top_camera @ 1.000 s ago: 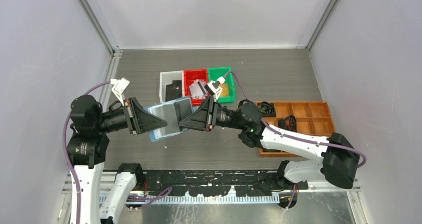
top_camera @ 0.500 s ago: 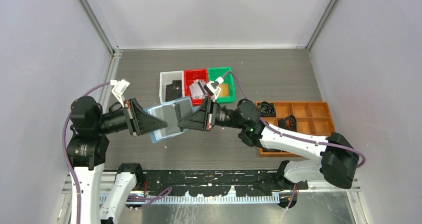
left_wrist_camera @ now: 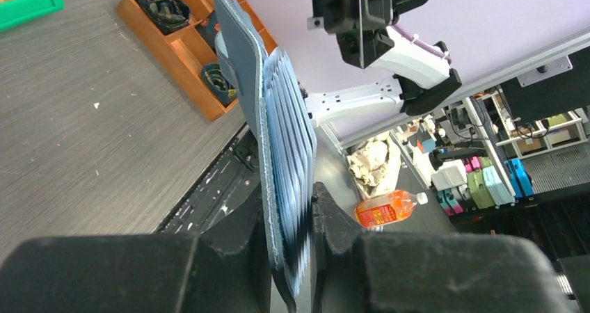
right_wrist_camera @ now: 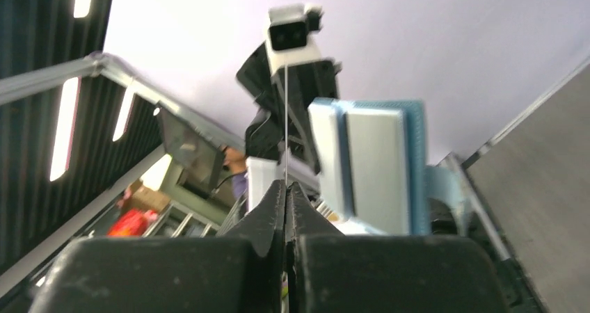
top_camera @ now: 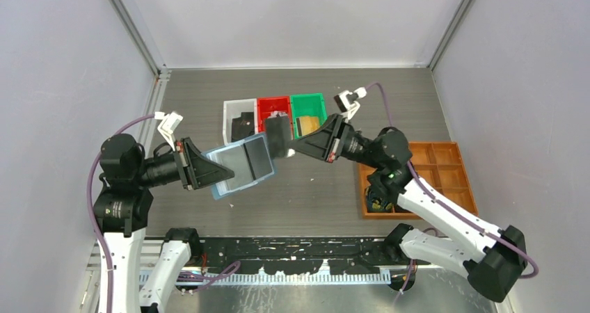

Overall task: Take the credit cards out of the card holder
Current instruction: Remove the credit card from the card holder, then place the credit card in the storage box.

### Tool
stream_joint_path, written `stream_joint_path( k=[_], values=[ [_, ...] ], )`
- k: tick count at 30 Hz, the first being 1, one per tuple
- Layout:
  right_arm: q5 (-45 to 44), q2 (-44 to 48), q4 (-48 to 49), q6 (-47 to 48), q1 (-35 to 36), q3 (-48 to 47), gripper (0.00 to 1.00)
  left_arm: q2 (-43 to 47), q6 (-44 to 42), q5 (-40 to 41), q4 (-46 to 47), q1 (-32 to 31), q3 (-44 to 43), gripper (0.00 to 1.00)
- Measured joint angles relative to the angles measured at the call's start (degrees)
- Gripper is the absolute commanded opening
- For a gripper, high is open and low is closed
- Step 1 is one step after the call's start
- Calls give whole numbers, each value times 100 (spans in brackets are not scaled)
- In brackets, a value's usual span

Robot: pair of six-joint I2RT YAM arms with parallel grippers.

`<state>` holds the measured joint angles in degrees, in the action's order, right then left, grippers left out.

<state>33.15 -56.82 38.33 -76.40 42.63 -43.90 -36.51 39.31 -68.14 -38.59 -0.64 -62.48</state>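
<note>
The card holder (top_camera: 243, 163), a blue wallet, hangs open above the table with its light blue slots facing up. My left gripper (top_camera: 221, 177) is shut on its lower left edge; in the left wrist view the wallet (left_wrist_camera: 278, 132) stands edge-on between the fingers (left_wrist_camera: 327, 222). A black credit card (top_camera: 278, 136) is out of the wallet, just past its upper right corner, pinched at its right edge by my shut right gripper (top_camera: 296, 148). From the right wrist camera that card (right_wrist_camera: 286, 118) shows only as a thin edge-on line rising from the closed jaws, with the wallet (right_wrist_camera: 376, 167) beyond.
Behind the wallet stand a white bin (top_camera: 227, 122) with a black card (top_camera: 243, 126), a red bin (top_camera: 273, 101) and a green bin (top_camera: 308, 99) with a gold card (top_camera: 309, 125). A wooden divided tray (top_camera: 445, 146) lies to the right, partly under my right arm.
My right gripper has shut on the black card and drawn it out of the wallet, up and to the right. The left gripper and the wallet have stayed in place.
</note>
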Motion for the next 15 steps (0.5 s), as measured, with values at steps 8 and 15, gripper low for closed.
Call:
stream_joint_path(
  k=[8,15],
  values=[
    [120,-11,-1248,597,-922,-560,1,31,-358,52,-374,0,-57,0],
    [42,-1060,-1784,1379,-949,-1211,1,164,-542,138,-662,0,-503,0]
  ],
)
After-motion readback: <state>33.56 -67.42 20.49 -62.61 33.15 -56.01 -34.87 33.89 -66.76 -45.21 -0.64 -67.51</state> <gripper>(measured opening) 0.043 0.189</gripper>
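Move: The black card is already pinched in the right gripper, clear of the card holder. The white box, where black cards lie, is about 27 cm ahead of that hand, 17 cm to its left and some 38 cm below; the red box is equally far ahead but only about 6 cm left, and the green box about 5 cm right. The card holder hangs some 11 cm left and 4 cm back. From the left hand the white box lies about 30 cm ahead, nearly straight on. Carry the black card forward about 10 cm towards the boxes with the right gripper kept shut on it, bowing a little to the right on the way and back again, then sinking about 3 cm. Let its raised fingertips droop and swing clockwise, some 20 degrees in all. Keep the left gripper closed on the card holder, easing it back about 2 cm. ##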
